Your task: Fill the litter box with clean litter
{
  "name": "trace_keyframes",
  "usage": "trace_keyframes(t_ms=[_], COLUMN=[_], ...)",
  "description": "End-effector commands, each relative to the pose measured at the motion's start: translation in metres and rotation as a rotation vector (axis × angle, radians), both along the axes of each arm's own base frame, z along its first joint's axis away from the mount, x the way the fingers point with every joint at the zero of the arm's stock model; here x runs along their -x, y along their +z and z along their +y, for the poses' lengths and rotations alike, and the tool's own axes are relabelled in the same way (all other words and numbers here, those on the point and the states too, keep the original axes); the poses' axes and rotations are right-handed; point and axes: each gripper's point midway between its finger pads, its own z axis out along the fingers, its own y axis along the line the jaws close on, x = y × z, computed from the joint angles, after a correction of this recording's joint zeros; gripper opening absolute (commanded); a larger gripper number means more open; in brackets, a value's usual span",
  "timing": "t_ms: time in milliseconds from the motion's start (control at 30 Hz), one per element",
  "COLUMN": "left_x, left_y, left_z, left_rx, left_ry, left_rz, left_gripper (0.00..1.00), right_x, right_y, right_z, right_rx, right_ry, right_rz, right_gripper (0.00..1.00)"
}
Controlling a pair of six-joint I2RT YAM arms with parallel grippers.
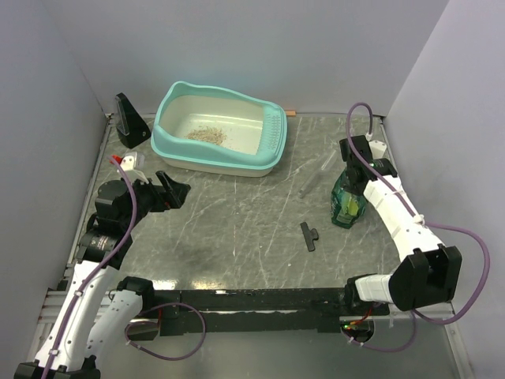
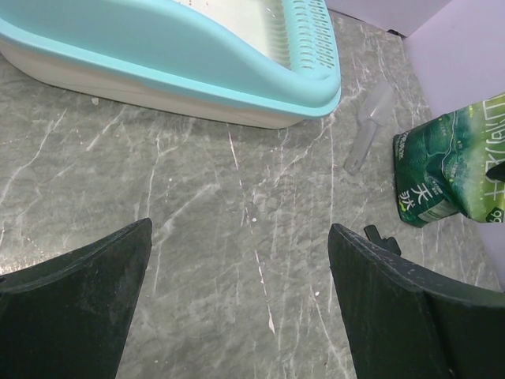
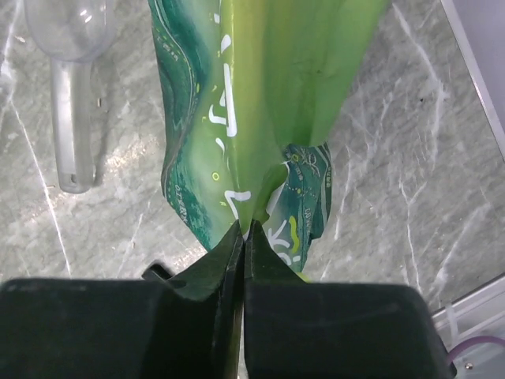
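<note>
The litter box, turquoise-rimmed and cream inside, stands at the back centre of the table. A small patch of beige clean litter lies on its floor. In the left wrist view the litter box fills the top, slotted end to the right. My right gripper is shut on the top edge of a green printed pouch, which stands on the table at the right. In the right wrist view the pouch is pinched at my right gripper. My left gripper is open over bare table, left gripper empty.
A translucent plastic scoop lies between the box and the pouch, scoop beside the pouch, scoop right of the box. A small black clip lies near the middle front. A black wedge-shaped object stands at the back left.
</note>
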Motion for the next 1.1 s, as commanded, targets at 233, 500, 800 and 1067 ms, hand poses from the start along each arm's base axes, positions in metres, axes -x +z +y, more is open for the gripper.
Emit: trace_keyframes(t_ms=[233, 500, 800, 1067], left_x=[0.000, 0.000, 0.001, 0.003], left_y=[0.009, 0.007, 0.013, 0.016], left_z=[-0.003, -0.003, 0.002, 0.002], left_rx=[0.003, 0.001, -0.005, -0.005], left_ry=[-0.022, -0.017, 0.007, 0.000], left_rz=[-0.043, -0.037, -0.056, -0.078], left_gripper=[0.97, 0.97, 0.97, 0.97], right_x=[-0.023, -0.021, 0.004, 0.012], right_y=[0.081, 0.172, 0.211, 0.199], right_z=[-0.002, 0.071, 0.157, 0.250], right_rx=[0.084, 0.196, 0.150, 0.031], right_ry=[0.105, 0.447, 0.865, 1.349], right_rz=[-0.283, -0.408, -0.441, -0.606], right_gripper=[0.00, 0.00, 0.00, 0.00])
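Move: Ahead and well to the left of the right hand, which already pinches the upper part of the green litter bag, the litter box's middle lies about 27 cm farther out, 39 cm left and 8 cm lower. The clear scoop lies some 16 cm ahead and 9 cm left, the black clip about 7 cm back and 11 cm left, both roughly 14 cm below. From the left hand, the litter box is about 31 cm ahead, 11 cm right and 17 cm lower. Keeping its shut fingers on the litter bag, the right hand first eases straight up, then swings left towards the litter box, some 20 cm across while climbing about 15 cm, and sinks a couple of centimetres at the end. The wrist turns roughly 65 degrees counter-clockwise on the way, swinging the bag's open top round towards the litter box. ##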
